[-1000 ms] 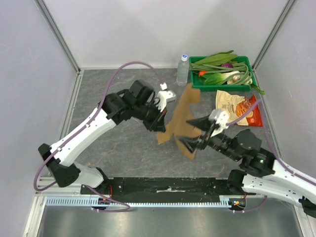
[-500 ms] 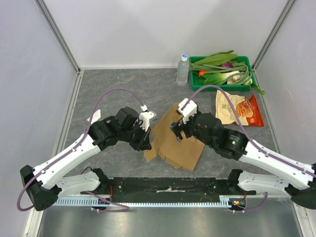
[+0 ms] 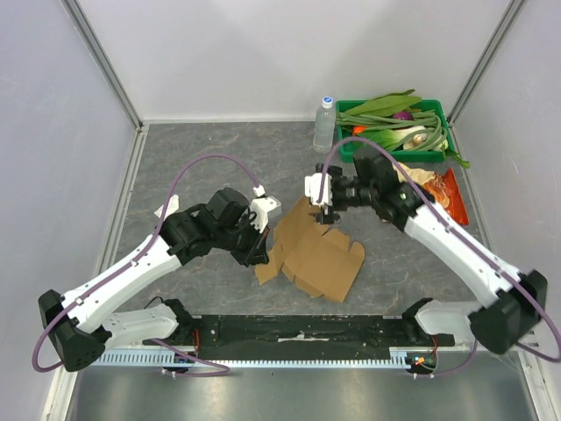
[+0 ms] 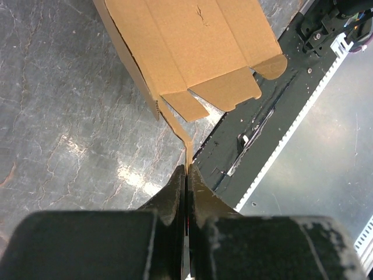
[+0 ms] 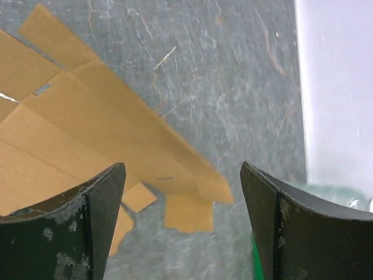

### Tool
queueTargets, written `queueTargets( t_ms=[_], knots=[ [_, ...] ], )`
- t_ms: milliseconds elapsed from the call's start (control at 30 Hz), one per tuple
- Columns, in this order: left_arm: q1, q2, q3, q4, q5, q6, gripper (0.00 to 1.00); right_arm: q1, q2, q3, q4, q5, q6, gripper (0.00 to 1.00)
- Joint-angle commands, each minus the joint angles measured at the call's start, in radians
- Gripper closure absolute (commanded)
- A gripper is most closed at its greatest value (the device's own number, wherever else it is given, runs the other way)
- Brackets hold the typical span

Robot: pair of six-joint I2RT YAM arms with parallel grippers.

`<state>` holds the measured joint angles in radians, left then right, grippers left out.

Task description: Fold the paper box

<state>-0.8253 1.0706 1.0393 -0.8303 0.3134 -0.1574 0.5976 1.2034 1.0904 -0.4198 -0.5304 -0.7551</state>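
Note:
The paper box (image 3: 314,256) is a flat brown cardboard sheet with flaps, held up over the grey table in the middle of the top view. My left gripper (image 3: 260,254) is at its left edge, shut on a thin flap of the box. In the left wrist view that flap runs edge-on into the closed jaws of the left gripper (image 4: 187,170), and the rest of the box (image 4: 192,46) spreads out beyond. My right gripper (image 3: 323,210) hovers open over the box's far edge. The right wrist view has the box (image 5: 87,128) below the wide-apart right gripper (image 5: 182,170), which holds nothing.
At the back right, a green tray (image 3: 343,140) holds vegetables, with a water bottle (image 3: 324,124) beside it. A snack bag (image 3: 431,191) lies partly under the right arm. There is a white scrap (image 3: 166,210) left of the left arm and a black rail (image 3: 298,331) along the near edge.
The box, held up in the air by the left gripper a second ago, now hangs lower over the table. The right gripper is still open and has moved toward the box's far edge; the left still pinches the flap.

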Motion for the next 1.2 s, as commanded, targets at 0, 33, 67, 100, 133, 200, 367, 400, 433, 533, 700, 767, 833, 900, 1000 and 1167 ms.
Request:
queueTargets(
  t_ms=[0,33,67,100,133,200,367,400,433,533,700,767,833,900,1000,1167],
  knots=[
    [0.000,-0.003,0.053,-0.001,-0.013,0.073,0.98,-0.035,0.177,0.254,-0.327,-0.255,-0.341,0.13],
    [0.000,-0.001,0.053,-0.003,-0.010,0.076,0.98,-0.038,0.205,0.310,-0.353,-0.258,-0.380,0.13],
    [0.000,0.000,0.053,-0.001,-0.011,0.084,0.98,-0.038,0.253,0.331,-0.390,-0.279,-0.394,0.13],
    [0.000,0.000,0.053,-0.001,-0.013,0.085,0.98,-0.039,0.277,0.353,-0.411,-0.299,-0.407,0.14],
    [0.000,0.002,0.053,-0.003,-0.010,0.085,0.98,-0.039,0.303,0.403,-0.443,-0.318,-0.458,0.15],
    [0.000,0.002,0.054,-0.003,-0.010,0.091,0.98,-0.039,0.369,0.448,-0.557,-0.362,-0.524,0.19],
    [0.000,0.002,0.054,0.000,-0.010,0.093,0.98,-0.035,0.427,0.447,-0.600,-0.410,-0.575,0.22],
    [0.000,0.000,0.054,0.006,-0.007,0.094,0.98,-0.035,0.435,0.444,-0.600,-0.416,-0.578,0.24],
    [0.000,0.002,0.053,0.010,-0.001,0.094,0.98,-0.032,0.444,0.440,-0.602,-0.422,-0.578,0.24],
    [0.000,0.000,0.053,0.020,-0.003,0.098,0.98,-0.028,0.482,0.447,-0.597,-0.416,-0.584,0.31],
    [0.000,-0.001,0.054,0.031,-0.030,0.078,0.98,-0.028,0.479,0.460,-0.545,-0.404,-0.479,0.58],
    [0.000,-0.008,0.048,0.040,-0.057,0.056,0.98,-0.030,0.467,0.459,-0.507,-0.384,-0.452,0.70],
    [0.002,-0.015,0.041,0.054,-0.083,0.036,0.98,-0.028,0.441,0.445,-0.475,-0.369,-0.414,0.78],
    [0.002,-0.026,0.027,0.066,-0.108,0.016,0.98,-0.030,0.418,0.425,-0.442,-0.338,-0.365,0.89],
    [0.002,-0.060,0.011,0.100,-0.167,-0.022,0.97,-0.028,0.366,0.398,-0.399,-0.335,-0.314,1.00],
    [0.009,-0.156,0.031,0.126,-0.310,-0.091,0.52,-0.030,0.254,0.344,-0.301,-0.286,-0.095,1.00]
  ],
)
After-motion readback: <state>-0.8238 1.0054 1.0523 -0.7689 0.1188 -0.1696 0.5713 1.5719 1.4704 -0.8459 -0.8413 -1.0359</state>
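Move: The raised far edge of the cardboard is my right hand's next grip, about 4 cm to its left, level fore and aft, some 5 cm below. The flap pinched by my left hand is roughly 12 cm back from the right hand and 14 cm to its left; the box's main panel, about 14 cm back and 3 cm right, and the water bottle, 16 cm ahead and 3 cm right, both sit lower. From my left hand that edge is about 12 cm ahead and 10 cm right, at the same height. My right hand, wide open, swings left and slightly forward, then sinks about 5 cm while easing back, turning some 30 degrees counter-clockwise to straddle the cardboard's raised edge. It shuts on the edge, pinching it, and starts back up. My left hand keeps its flap nearly still until then, and finally opens partway while sliding some 3 cm forward and rising. ##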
